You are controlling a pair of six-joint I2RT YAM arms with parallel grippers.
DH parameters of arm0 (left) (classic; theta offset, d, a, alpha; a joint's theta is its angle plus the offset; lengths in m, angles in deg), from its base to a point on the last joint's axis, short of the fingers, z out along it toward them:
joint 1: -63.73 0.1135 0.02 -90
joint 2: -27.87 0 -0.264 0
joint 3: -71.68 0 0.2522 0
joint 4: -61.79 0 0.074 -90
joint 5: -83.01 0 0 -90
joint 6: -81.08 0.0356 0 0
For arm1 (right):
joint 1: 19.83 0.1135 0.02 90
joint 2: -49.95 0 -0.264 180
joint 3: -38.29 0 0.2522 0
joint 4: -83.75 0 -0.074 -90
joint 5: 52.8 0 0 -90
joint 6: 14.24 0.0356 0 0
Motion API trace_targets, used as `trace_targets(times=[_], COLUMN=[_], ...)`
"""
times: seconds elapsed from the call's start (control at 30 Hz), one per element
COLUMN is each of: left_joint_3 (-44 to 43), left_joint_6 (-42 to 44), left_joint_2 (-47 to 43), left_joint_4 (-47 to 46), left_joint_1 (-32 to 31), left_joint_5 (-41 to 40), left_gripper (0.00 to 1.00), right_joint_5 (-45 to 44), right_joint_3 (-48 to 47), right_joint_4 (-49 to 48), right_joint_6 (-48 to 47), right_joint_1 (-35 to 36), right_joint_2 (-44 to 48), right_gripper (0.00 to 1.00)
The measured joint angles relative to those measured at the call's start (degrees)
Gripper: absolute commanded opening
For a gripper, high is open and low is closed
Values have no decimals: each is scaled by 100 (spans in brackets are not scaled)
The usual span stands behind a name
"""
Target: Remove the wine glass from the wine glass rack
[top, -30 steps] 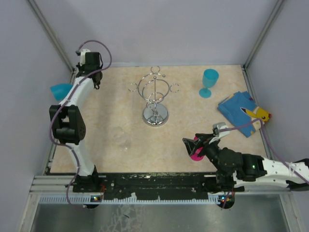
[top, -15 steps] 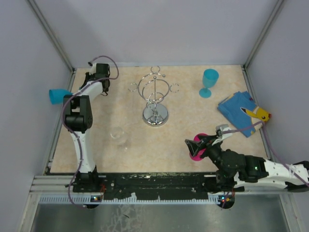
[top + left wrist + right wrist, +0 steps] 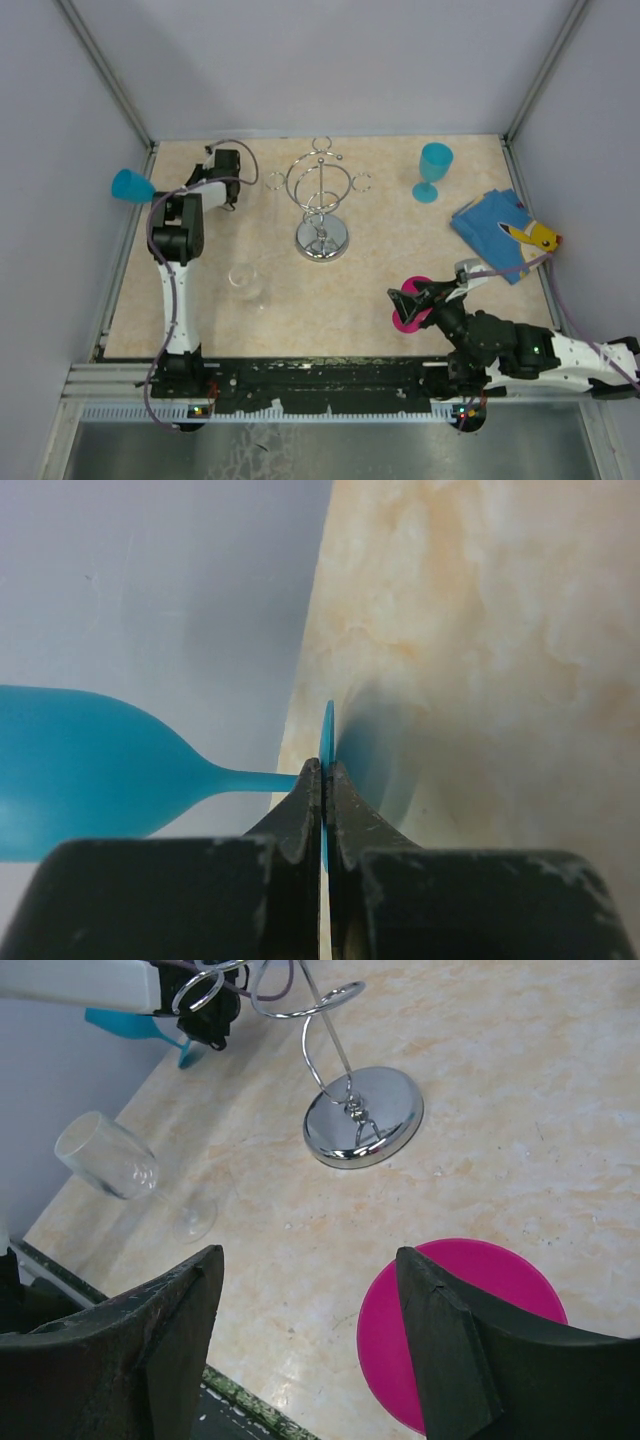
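The wine glass rack (image 3: pixel 322 196), a chrome wire stand on a round mirror base (image 3: pixel 363 1118), stands mid-table with nothing on its loop arms. My left gripper (image 3: pixel 325 780) is shut on the thin foot of a blue wine glass (image 3: pixel 90 770), which lies sideways. In the top view its bowl (image 3: pixel 130 185) hangs past the table's left edge, at the left gripper (image 3: pixel 163 195). My right gripper (image 3: pixel 310 1275) is open and holds nothing, well above the table over a magenta disc (image 3: pixel 470 1330).
A clear wine glass (image 3: pixel 245 280) stands left of the rack, also seen leaning in the right wrist view (image 3: pixel 115 1160). A second blue glass (image 3: pixel 433 170) stands at the back right. A blue cloth with a yellow figure (image 3: pixel 497 232) lies by the right wall.
My left arm has come down close to the table, keeping hold of the blue glass, whose bowl stays off the left edge. The right gripper has edged slightly right.
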Motion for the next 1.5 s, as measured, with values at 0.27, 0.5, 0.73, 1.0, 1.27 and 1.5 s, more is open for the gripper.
trace_targets(times=[0.27,0.5,0.73,1.0,1.27,1.5], left_joint_3=[105,286,291,321,321,262], left_joint_6=[800,1115,1432,1648,1508,1185], left_joint_2=[208,212,415,487,466,422], left_joint_4=[-511,-831,-1165,-1401,-1300,-1036], left_joint_1=[-160,-236,-424,-509,-505,-505], left_joint_5=[-111,-79,-79,-144,-57,9], left_gripper=[0,0,0,12,31,45], right_joint_5=[-13,-24,-31,-33,-31,-31], right_joint_3=[2,116,151,151,151,153], right_joint_4=[31,131,151,149,146,146], right_joint_6=[2,2,0,-2,-4,-2], right_joint_1=[0,0,0,0,0,0], right_joint_2=[57,238,411,411,411,411], right_gripper=[70,70,70,70,70,70])
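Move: My left hand keeps the blue wine glass pinched by its foot, bowl upward and leaning left, its middle some 7 cm above the hand and 5 cm to the left. The bare table spot for its foot lies about 5 cm down, 1 cm ahead and 1 cm right. The rack is roughly 45 cm right and 13 cm back, the clear wine glass 28 cm right and 29 cm back. From my right hand the spot is about 39 cm ahead, 66 cm left. I bring my left hand about 4 cm to the right and 3 cm down to the far-left table spot, edging forward a little and rolling the wrist some 10 degrees so the leaning glass comes more upright. Then I hold there and part the fingers to nearly half open around the foot to free it. ##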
